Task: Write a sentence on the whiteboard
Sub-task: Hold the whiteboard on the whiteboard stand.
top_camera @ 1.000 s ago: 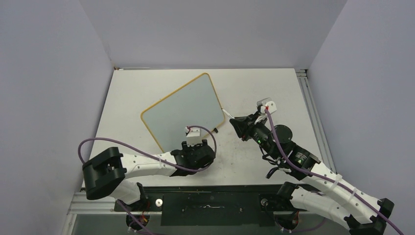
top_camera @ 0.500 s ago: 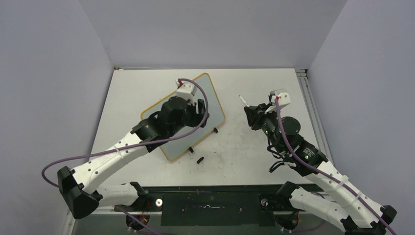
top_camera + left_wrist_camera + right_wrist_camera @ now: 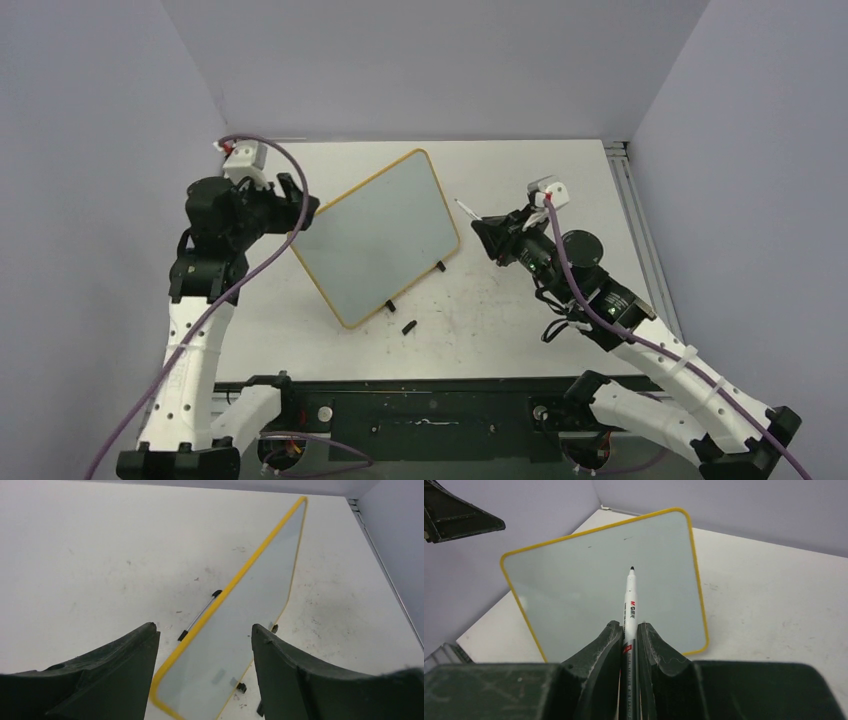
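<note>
The whiteboard [image 3: 380, 235] lies tilted on the table, pale grey with a yellow rim. Its face shows no words, only a few tiny specks. My left gripper [image 3: 300, 207] is open at the board's left corner. In the left wrist view the board [image 3: 250, 610] runs between and beyond the gripper's [image 3: 205, 635] spread fingers. My right gripper [image 3: 487, 236] is shut on a white marker [image 3: 466, 212] to the right of the board. In the right wrist view the marker [image 3: 630, 600] points its black tip over the board [image 3: 574, 590] from the gripper [image 3: 630, 628].
A small black cap [image 3: 408, 326] lies on the table in front of the board. The board's black feet [image 3: 441, 266] stick out at its near edge. Grey walls close in the back and sides. A metal rail [image 3: 625, 200] runs along the right table edge.
My left arm swung from the near edge, across the board, to the far left, and its gripper is now at the board's left corner. My right gripper shifted slightly while holding the marker.
</note>
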You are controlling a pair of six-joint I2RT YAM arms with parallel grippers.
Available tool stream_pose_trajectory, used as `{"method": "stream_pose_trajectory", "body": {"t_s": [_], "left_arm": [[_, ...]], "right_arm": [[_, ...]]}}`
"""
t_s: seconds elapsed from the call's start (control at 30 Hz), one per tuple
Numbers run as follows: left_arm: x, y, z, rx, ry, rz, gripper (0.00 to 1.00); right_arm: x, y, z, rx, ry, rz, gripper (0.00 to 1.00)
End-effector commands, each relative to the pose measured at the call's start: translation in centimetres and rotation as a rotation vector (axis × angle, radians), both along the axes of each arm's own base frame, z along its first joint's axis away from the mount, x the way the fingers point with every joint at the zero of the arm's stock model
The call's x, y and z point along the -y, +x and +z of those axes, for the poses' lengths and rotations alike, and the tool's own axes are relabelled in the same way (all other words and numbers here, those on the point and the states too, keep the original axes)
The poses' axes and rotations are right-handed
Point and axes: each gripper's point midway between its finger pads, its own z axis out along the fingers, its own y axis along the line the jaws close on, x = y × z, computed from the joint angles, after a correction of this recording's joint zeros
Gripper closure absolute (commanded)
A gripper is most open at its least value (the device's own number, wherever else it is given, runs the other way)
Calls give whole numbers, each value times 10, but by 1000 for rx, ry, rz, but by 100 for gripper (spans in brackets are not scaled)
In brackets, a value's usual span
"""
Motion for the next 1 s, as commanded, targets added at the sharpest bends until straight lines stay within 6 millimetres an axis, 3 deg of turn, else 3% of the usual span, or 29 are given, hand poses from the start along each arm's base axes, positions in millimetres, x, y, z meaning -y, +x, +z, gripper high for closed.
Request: {"method": "stream_pose_trajectory", "body": {"t_s": [0.0, 0.1, 0.47, 0.73, 0.97], "left_arm": [[-32, -23, -12, 26, -120, -22, 34], [-45, -28, -25, 39, -206, -37, 34], [-42, -40, -71, 22, -281, -81, 36], [-50, -35, -78, 20, -253, -41, 57], [-55, -33, -80, 13, -231, -12, 68]], "right_arm": [[-46, -6, 12, 32, 54, 195, 95], [-71, -12, 10, 39, 54, 266, 95], [-148, -10, -9, -7, 52, 395, 95], [-191, -4, -15, 10, 13, 423, 95], [-227, 0, -29, 22, -29, 433, 95]]}}
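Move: Left of the left hand by about 5 cm, 3 cm back and some 9 cm lower stands the whiteboard's raised left corner, with nothing yet between the open fingers; the stand's left clip sits about 7 cm back, 15 cm right and 31 cm down. The right hand holds the marker: the whiteboard's middle lies some 20 cm to its left, 10 cm ahead and 20 cm down, the loose pen cap 7 cm back, 14 cm left and 32 cm down. Sinking about 10 cm, the left hand swings left and a little back, eases slightly right again, rolls its left side down and narrows its open fingers around the whiteboard's raised left corner, short of a visible pinch. Meanwhile the right hand keeps its grip on the marker and sweeps some 20 cm left to the whiteboard, dropping 6 cm and turning counter-clockwise. ##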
